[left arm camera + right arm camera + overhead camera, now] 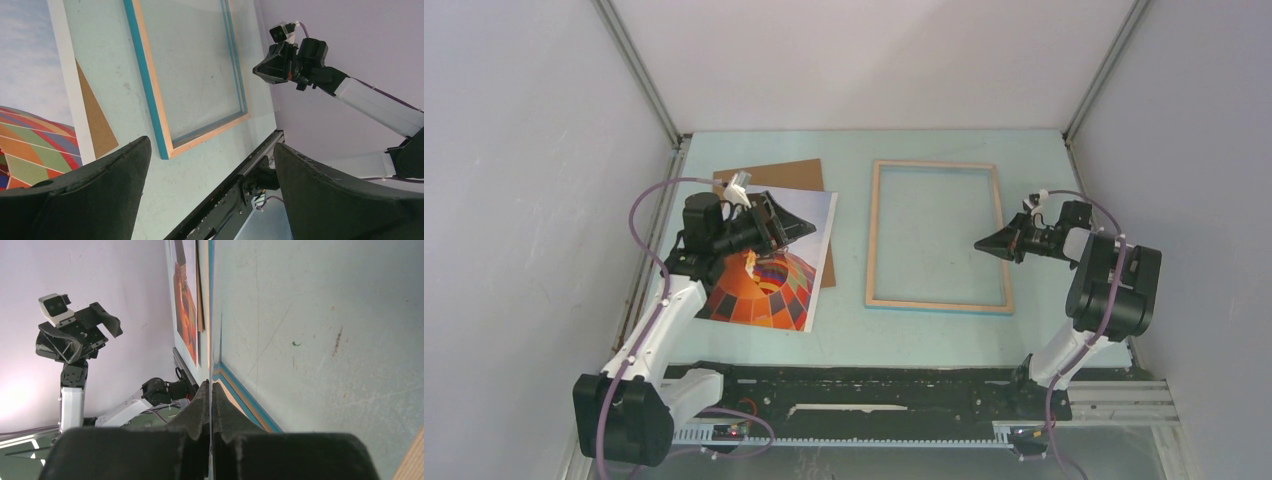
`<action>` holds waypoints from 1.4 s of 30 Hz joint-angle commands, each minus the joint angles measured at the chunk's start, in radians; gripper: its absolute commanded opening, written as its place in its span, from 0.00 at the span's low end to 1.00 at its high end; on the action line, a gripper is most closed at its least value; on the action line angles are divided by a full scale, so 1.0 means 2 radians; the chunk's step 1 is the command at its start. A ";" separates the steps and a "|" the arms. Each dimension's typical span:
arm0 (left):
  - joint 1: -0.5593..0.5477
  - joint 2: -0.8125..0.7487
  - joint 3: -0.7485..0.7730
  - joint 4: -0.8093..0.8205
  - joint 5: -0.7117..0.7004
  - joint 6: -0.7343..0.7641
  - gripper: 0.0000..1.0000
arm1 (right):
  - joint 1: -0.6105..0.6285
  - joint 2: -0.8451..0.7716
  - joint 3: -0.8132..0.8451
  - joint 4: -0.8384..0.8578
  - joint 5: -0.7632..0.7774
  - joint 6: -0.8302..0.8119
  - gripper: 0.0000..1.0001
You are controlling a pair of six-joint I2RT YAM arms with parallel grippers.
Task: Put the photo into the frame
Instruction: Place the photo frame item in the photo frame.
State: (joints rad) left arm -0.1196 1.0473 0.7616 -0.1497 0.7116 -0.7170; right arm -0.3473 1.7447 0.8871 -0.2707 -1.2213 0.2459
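Observation:
The photo [769, 285], a hot-air balloon print with a white border, lies at the table's left, partly over a brown board. My left gripper [786, 228] hovers above the photo's upper half, jaws wide open and empty [211, 145]. The photo's edge [30, 100] shows beside the left finger. The frame [936, 305] lies flat at centre right, its light-wood side up and a blue edge showing [150, 90]. My right gripper [980, 243] points left over the frame's right side, just inside the right rail, shut [210, 384]. Only a thin pale sliver shows between its pads.
The brown backing board [774, 175] sticks out from under the photo's top and right side. A black rail [874, 385] runs along the near table edge by the arm bases. Pale enclosure walls close in the table on the left, right and back.

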 commanded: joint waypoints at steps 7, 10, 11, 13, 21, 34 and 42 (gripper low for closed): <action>-0.002 0.001 0.010 0.019 0.013 -0.006 1.00 | 0.007 -0.045 -0.006 0.028 -0.035 0.033 0.00; -0.002 0.001 0.010 0.018 0.013 -0.006 1.00 | 0.012 -0.048 -0.010 0.038 -0.039 0.041 0.00; -0.002 0.001 0.010 0.018 0.013 -0.006 1.00 | 0.013 -0.050 -0.012 0.045 -0.041 0.048 0.00; -0.002 0.002 0.010 0.019 0.013 -0.007 1.00 | 0.018 -0.054 -0.019 0.061 -0.041 0.061 0.00; -0.002 0.009 0.009 0.020 0.011 -0.007 1.00 | 0.027 -0.049 -0.035 0.102 -0.027 0.113 0.00; -0.089 0.038 0.037 -0.039 -0.113 0.021 1.00 | 0.035 -0.052 -0.056 0.115 0.035 0.149 0.00; -0.158 0.074 0.045 0.010 -0.217 -0.020 0.99 | 0.051 -0.064 -0.050 0.108 0.074 0.152 0.37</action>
State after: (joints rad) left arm -0.3943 1.1416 0.7731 -0.1936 0.4160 -0.7269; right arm -0.2733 1.6608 0.7746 -0.0654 -1.1172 0.5400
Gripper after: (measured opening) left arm 0.996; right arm 0.346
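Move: The right hand holds the clear sheet by its right edge, just inside the frame's right rail; the frame's middle lies about 9 cm to its left, 3 cm ahead and 6 below. The photo is roughly 47 cm to its left and 1 cm back. From the open left hand the frame's middle is some 29 cm to the right, 3 ahead and 17 below, the photo about 8 to the left and level. Right hand works clear sheet 2 cm left, rises, sinks, part-opens; open left sinks 5 cm, rightward, towards frame. ##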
